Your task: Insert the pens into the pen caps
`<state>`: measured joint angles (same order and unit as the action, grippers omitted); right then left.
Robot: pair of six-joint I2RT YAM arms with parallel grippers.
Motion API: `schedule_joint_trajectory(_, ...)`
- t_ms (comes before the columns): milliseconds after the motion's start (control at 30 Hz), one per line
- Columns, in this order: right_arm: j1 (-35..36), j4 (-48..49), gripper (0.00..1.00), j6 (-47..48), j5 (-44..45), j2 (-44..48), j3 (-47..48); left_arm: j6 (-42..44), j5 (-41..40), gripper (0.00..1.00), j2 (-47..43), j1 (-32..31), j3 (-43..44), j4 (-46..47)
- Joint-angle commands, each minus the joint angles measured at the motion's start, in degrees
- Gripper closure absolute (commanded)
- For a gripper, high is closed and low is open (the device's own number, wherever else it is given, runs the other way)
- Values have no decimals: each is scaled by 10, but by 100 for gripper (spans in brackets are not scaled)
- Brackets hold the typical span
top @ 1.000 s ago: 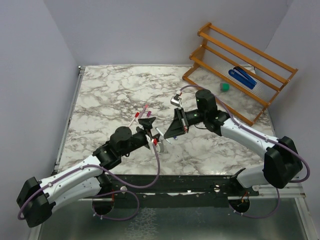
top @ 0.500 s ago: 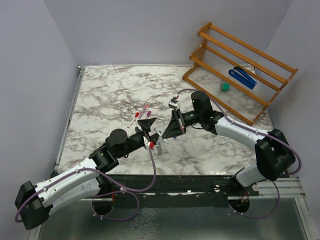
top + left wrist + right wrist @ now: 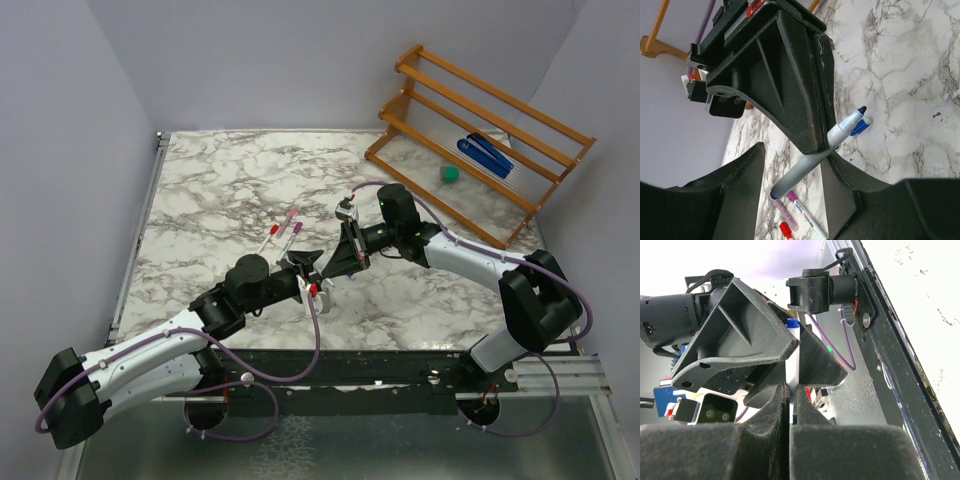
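Note:
A grey-white pen (image 3: 807, 167) with a blue end and a dark blue tip is held above the marble table, with my right gripper (image 3: 790, 390) shut on it. That gripper's black fingers (image 3: 800, 95) fill the top of the left wrist view. My left gripper (image 3: 792, 155) is open, and the pen passes between its fingers, close to the right one. In the top view both grippers (image 3: 328, 266) meet mid-table. A small blue cap (image 3: 861, 127) shows just behind the pen's tip. Other pens and caps with pink and red ends (image 3: 283, 230) lie on the table (image 3: 200, 200), also seen as pens (image 3: 792, 222).
A wooden rack (image 3: 480, 130) stands at the back right, with a big blue stapler-like object (image 3: 485, 155) and a small green block (image 3: 450, 174) in it. A black rail (image 3: 400, 365) runs along the table's near edge.
The two grippers have closed in on each other. The right gripper moved down a little with the pen, and the left gripper moved slightly right so its fingers now straddle the pen.

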<state>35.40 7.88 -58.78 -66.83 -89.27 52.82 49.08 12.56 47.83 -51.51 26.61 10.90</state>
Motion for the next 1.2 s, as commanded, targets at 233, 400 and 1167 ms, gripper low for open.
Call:
schedule_joint_trajectory(233,-1,31,100,-21,-17,1,-12,1,-7,57,9,-8,11,-1)
schedule_joint_trajectory(400,-1,32,100,-22,-18,9,-15,16,-35,62,2,-9,8,-8)
schedule_joint_trajectory(1167,-4,156,45,-117,-12,-6,-13,11,-48,100,10,-9,13,-25)
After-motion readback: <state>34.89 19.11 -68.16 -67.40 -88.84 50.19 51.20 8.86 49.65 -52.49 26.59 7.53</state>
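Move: The blue pen is held in the shut right fingers, its middle about level with that hand and 1 cm left of it. From the open left gripper, the pen's middle lies about 4 cm right, 2 back and 2 below, with its butt end already between the left fingers. On the table, some 20 cm below the left hand, the blue cap lies about 7 ahead and 7 right, the magenta pen about 15 ahead and 8 left. Close the left gripper on the butt end of the pen while dipping that hand about 2 cm and rolling its left side up slightly, roughly 5 degrees; hold the right hand nearly still meanwhile. Once the left fingers pinch the pen, open the right fingers about halfway to let go, then raise the right hand about 1 cm with them still around the pen. ##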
